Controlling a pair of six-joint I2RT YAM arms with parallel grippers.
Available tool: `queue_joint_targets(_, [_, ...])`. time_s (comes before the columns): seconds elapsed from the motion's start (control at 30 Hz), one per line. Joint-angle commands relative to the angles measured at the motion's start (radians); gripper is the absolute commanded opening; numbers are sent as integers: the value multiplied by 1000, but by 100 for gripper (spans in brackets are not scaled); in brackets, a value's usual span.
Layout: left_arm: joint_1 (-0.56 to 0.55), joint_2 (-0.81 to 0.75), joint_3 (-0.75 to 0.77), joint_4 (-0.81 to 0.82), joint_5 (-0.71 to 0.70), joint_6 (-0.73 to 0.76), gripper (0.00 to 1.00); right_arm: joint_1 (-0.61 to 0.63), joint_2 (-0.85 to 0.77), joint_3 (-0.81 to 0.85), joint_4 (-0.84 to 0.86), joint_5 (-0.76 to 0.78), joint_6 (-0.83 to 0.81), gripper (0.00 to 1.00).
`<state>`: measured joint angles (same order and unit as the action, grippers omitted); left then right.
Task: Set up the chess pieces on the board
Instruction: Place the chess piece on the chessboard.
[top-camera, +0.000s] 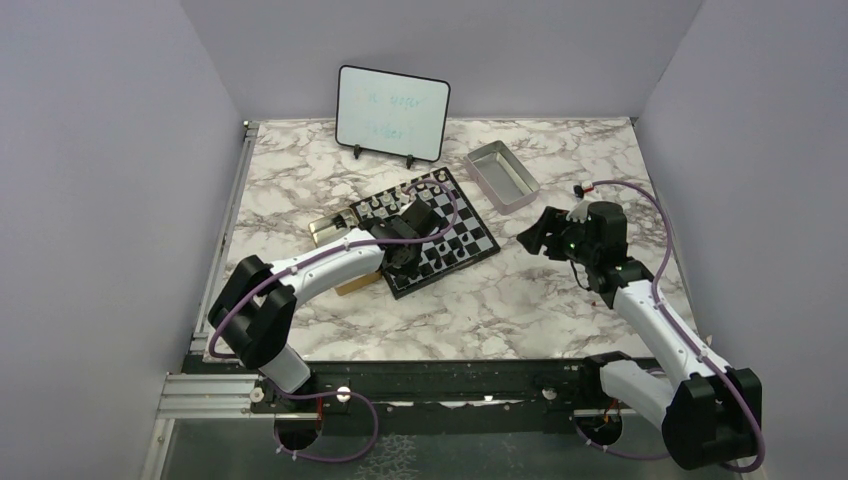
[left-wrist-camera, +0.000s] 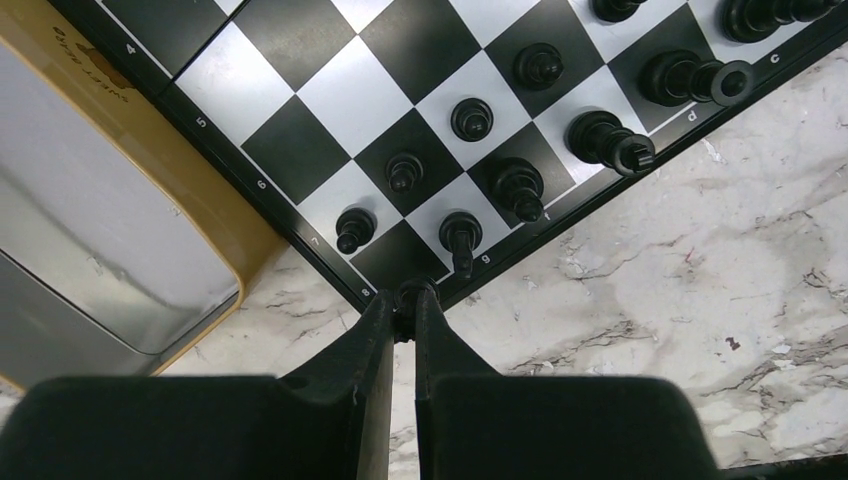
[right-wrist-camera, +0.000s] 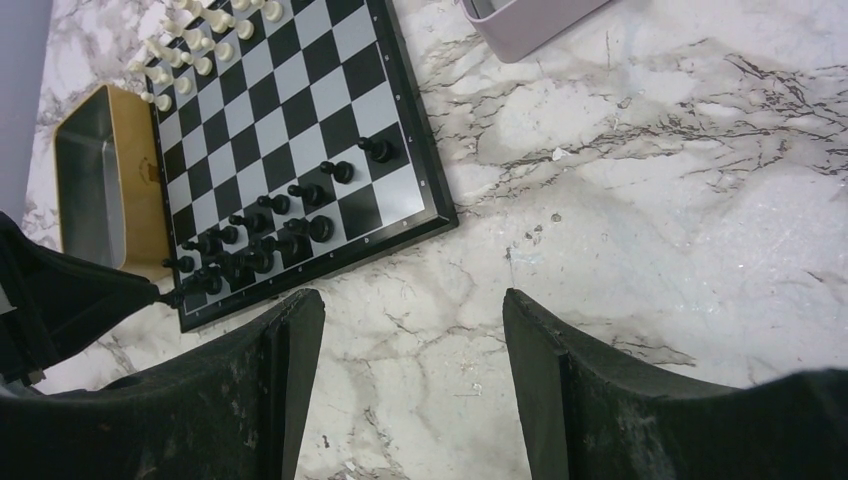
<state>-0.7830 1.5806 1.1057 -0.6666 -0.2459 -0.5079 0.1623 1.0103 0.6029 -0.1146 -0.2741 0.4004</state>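
In the left wrist view, my left gripper (left-wrist-camera: 405, 305) is shut on a tiny black chess piece (left-wrist-camera: 414, 294) right over the corner square of the board (left-wrist-camera: 330, 90). Several black chess pieces (left-wrist-camera: 471, 118) stand in two rows along that edge, the nearest one (left-wrist-camera: 460, 236) beside the held piece. From above, the left gripper (top-camera: 403, 266) sits over the near-left corner of the board (top-camera: 464, 222). My right gripper (top-camera: 535, 236) hangs open over bare marble to the right of the board (right-wrist-camera: 300, 90), with nothing between its fingers (right-wrist-camera: 290, 350).
Pale chess figures (right-wrist-camera: 200, 40) fill the board's far edge. A tan metal tin (top-camera: 335, 230) with a bare inside lies against the board's left side. Behind the board on the right is a grey metal tray (top-camera: 502, 175), and a small whiteboard (top-camera: 392, 112) stands at the back.
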Motion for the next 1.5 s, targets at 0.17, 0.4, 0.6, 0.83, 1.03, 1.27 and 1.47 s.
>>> queue_joint_targets(0.17, [-7,21,-5,19,-57,10,12,-4,-39,4,-6,24,-9,71])
queue_joint_targets(0.4, [-7,32,-6,22,-71,11,12,-4,-55,11,-19,20,-8,71])
queue_joint_targets(0.6, [-6,59,-6,33,-65,23,12,-4,-52,18,-14,10,-6,71])
queue_joint_targets(0.83, [-6,69,-6,35,-69,24,13,-4,-47,21,-10,10,-6,71])
queue_joint_targets(1.03, [-8,76,-13,39,-67,13,17,-4,-48,17,-10,7,-1,71])
queue_joint_targets(1.27, [-8,59,-1,29,-75,15,28,-3,-48,20,-5,-4,5,71])
queue_joint_targets(1.47, [-7,33,61,-27,-88,22,33,-4,-42,16,1,-9,4,71])
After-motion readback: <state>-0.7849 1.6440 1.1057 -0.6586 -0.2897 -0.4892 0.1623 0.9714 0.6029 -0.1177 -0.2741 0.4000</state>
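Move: The bare corner square by the "8", where the held black chess piece goes, lies about 4 cm below my left hand, roughly 1 cm ahead and 1 cm left. The knight stands some 2 cm ahead and 2 cm right of my hand, the edge pawn about 4 cm ahead and 2 cm left; the tan box is centred some 8 cm ahead and 13 cm left. From my right hand that square is about 28 cm left, 6 cm back and 11 cm below. Still pinching the black piece, I sink my left hand gently about 2 cm onto the board's near corner square, easing half a centimetre left and forward and rolling its left side up some 5 degrees. Once down, I stay there beside the knight and open the fingers on either side of the piece, letting go. ##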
